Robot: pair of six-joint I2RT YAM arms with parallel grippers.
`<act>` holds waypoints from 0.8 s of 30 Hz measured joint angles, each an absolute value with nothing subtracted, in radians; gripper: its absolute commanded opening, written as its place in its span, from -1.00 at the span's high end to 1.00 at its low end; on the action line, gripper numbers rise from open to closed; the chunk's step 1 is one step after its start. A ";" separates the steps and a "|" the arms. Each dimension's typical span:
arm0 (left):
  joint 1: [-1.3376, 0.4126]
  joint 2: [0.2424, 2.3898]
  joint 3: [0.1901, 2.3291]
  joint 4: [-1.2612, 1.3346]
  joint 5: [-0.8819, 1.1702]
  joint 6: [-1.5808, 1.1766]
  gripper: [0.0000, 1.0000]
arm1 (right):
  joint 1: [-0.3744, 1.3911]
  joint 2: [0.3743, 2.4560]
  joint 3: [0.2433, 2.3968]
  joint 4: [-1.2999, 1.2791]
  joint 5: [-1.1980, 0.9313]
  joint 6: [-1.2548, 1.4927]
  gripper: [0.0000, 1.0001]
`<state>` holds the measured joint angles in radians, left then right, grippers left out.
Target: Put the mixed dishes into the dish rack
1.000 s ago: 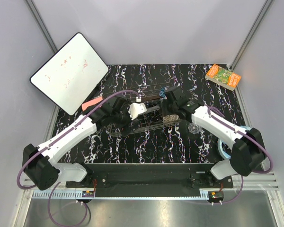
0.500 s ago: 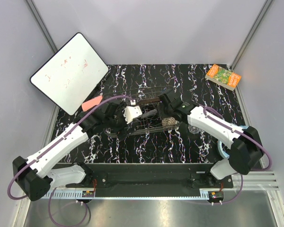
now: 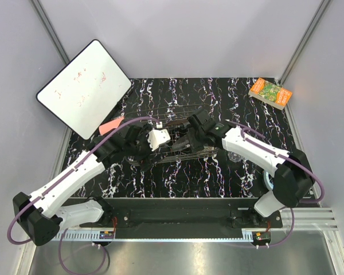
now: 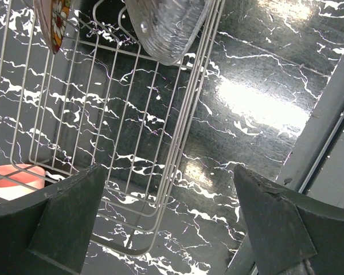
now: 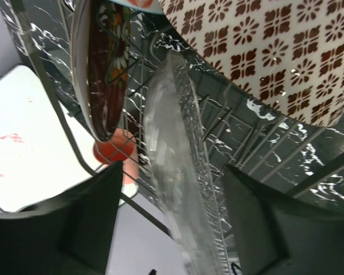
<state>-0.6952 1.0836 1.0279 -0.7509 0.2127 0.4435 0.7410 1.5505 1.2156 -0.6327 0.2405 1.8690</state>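
Observation:
The dish rack (image 4: 132, 126) is a silver wire basket on the black marbled table. In it stand on edge the red floral plate (image 5: 97, 69), the clear glass bowl (image 5: 178, 189) and the beige patterned bowl (image 5: 264, 51). My right gripper (image 5: 172, 229) is open, its fingers on either side of the glass bowl's rim with a gap showing on the left. My left gripper (image 4: 172, 229) is open and empty above the rack's near corner. The pink cup (image 3: 111, 125) lies outside the rack at its left. A small clear glass (image 3: 235, 155) stands to the rack's right.
The white board (image 3: 83, 89) leans at the back left, close to the pink cup. A green-orange book (image 3: 270, 93) lies at the back right. A pale blue rim (image 3: 268, 180) shows under my right arm. Grey walls close in on both sides.
My right gripper has opened off the clear glass bowl, which now stands in the rack. Both arms have shifted a little to the left over the rack.

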 measured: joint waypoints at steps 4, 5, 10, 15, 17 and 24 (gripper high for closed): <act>-0.696 1.084 1.028 -0.761 0.213 0.443 -0.98 | 0.744 1.551 1.217 -0.654 0.235 1.836 -0.76; -0.696 1.084 1.028 -0.762 0.213 0.443 -0.98 | 0.744 1.551 1.219 -0.663 0.235 1.827 -0.78; -0.696 1.084 1.028 -0.767 0.213 0.443 -0.98 | 0.744 1.536 1.225 -0.699 0.250 1.764 -0.83; -0.699 1.084 1.030 -0.772 0.213 0.443 -0.98 | 0.744 1.453 1.202 -0.712 0.251 1.719 -0.86; -0.699 1.085 1.036 -0.774 0.213 0.443 -0.98 | 0.744 1.406 1.183 -0.720 0.250 1.689 -0.86; -0.699 1.103 1.042 -0.776 0.213 0.444 -0.98 | 0.748 1.302 1.113 -0.743 0.246 1.599 -0.85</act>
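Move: The clear plate stands in the rack between the right gripper's part-open fingers, its middle about 3 cm left, 1 cm back and 4 cm below the hand. The red plate is roughly 5 cm ahead and 4 cm left. The patterned bowl lies some 5 cm right and 3 cm back, the blue bowl about 4 cm right and 7 cm ahead. From the left hand, the clear plate lies about 8 cm ahead and 14 cm right, some 7 cm lower. Finish spreading the right fingers to nearly wide open, letting the clear plate be, while you ease the gripper back and a touch down. Then draw it away from the plate, back and to the right beside the patterned bowl, about 6 cm in all, rising some 3 cm, and swing the wrist a good 10 degrees counter-clockwise. ##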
